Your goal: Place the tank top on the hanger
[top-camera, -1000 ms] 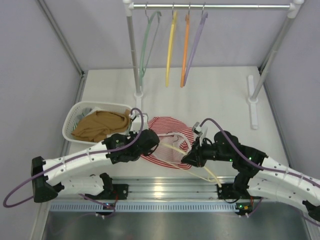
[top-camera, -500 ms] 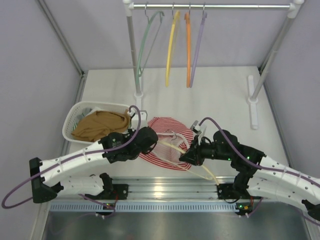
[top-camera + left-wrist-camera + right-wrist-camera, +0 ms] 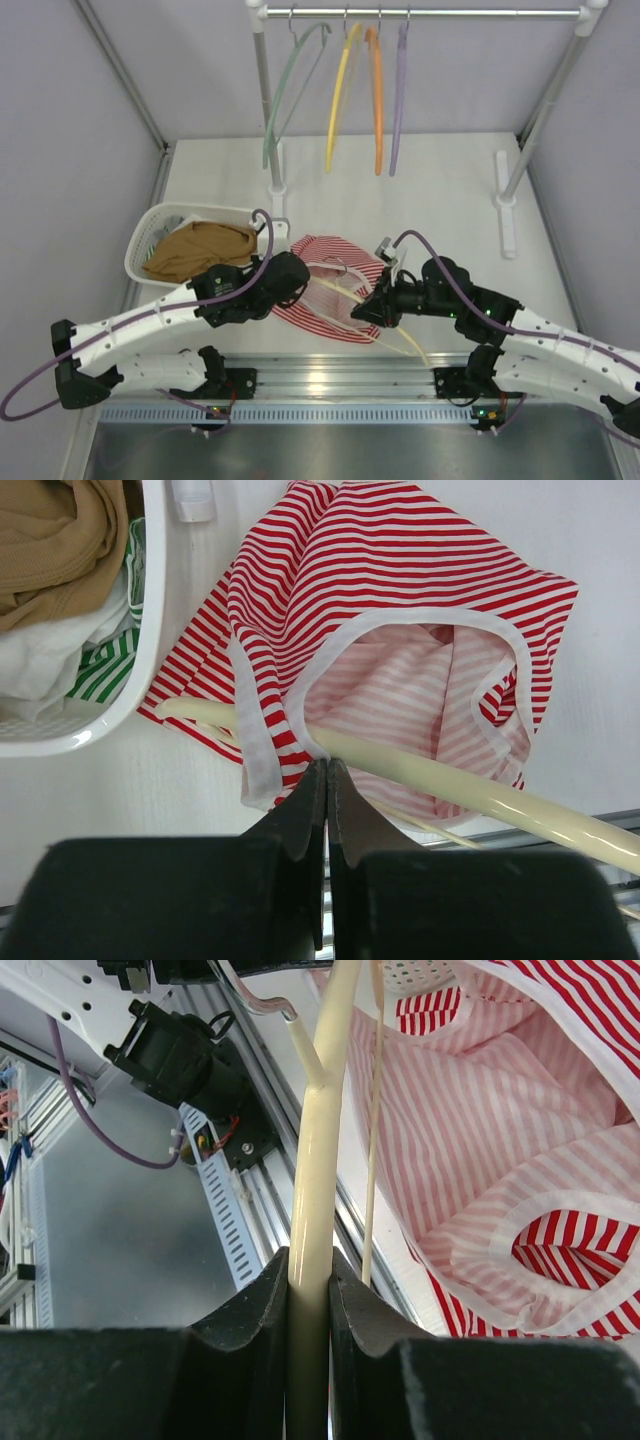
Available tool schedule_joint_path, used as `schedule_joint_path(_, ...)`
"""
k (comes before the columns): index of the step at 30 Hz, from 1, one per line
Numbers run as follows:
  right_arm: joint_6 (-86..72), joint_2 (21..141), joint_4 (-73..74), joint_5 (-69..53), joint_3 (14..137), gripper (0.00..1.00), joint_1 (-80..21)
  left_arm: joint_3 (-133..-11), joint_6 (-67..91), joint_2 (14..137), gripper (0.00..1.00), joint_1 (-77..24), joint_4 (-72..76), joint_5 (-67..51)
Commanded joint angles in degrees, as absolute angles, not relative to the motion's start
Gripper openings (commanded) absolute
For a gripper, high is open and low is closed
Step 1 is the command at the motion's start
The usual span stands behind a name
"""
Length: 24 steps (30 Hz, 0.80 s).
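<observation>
The red-and-white striped tank top (image 3: 322, 322) lies on the white table between my two arms. The cream hanger (image 3: 341, 296) runs through it, one arm threaded under a strap (image 3: 262, 730). My left gripper (image 3: 299, 281) is shut, its tips pinching the white trim (image 3: 322, 744) where the tank top (image 3: 400, 580) crosses the hanger (image 3: 450, 785). My right gripper (image 3: 372, 308) is shut on the hanger's other arm (image 3: 315, 1160), beside the tank top (image 3: 500, 1140). The metal hook (image 3: 262, 1005) points away from the table's front rail.
A white basket (image 3: 140, 250) at the left holds a tan garment (image 3: 200, 250). Behind, a rack rail (image 3: 450, 13) carries green (image 3: 290, 80), yellow (image 3: 338, 100), orange (image 3: 377, 100) and lilac (image 3: 397, 100) hangers. An aluminium rail (image 3: 320, 375) borders the near edge.
Both grippers have risen a little with the hanger and the tank top's edge. The hangers on the rack have swung.
</observation>
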<state>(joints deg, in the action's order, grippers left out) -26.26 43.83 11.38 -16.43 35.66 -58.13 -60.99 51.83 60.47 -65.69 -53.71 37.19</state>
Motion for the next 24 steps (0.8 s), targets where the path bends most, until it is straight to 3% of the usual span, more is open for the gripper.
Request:
schedule_joint_path(1, -26.5, 44.6, 0.6, -20.2, 36.7, 0.0, -59.2, -64.1, 50.4, 59.5, 0.0, -65.9, -51.4, 37.8)
schedule_joint_path(16, -26.2, 45.4, -7.1, -18.8, 33.6, 0.0, -59.6, -65.9, 46.9, 58.8, 0.06, -65.9, -49.7, 37.4)
schedule_joint_path(24, -26.5, 45.6, -10.6, -19.2, 32.8, 0.0, -59.6, -65.6, 43.0, 56.8, 0.25, -66.0, -47.6, 36.7)
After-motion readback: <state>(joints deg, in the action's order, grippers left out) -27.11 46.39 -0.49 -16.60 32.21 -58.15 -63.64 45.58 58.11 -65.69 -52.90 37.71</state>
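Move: The pale hanger's left tip already sticks out past the tank top's left strap, about 8 cm left of the left hand, 3 cm farther out and 3 cm lower; the shut fingers hold the strap's edge. The tank top's middle is some 15 cm below, 5 cm ahead and 6 cm right, the basket about 26 cm left and 13 cm ahead. From the right hand, gripping the hanger, that strap is roughly 13 cm left and 8 cm ahead, the tank top's middle 6 cm left, 12 cm ahead. The hanger, still gripped by the right hand, is slid about 2 cm to the left and 1 cm forward, deeper through the tank top's left strap, with a slight roll. The left hand rises some 3 cm, keeping the strap pinched at first, then opens its fingers partway and lets the strap go over the hanger. ##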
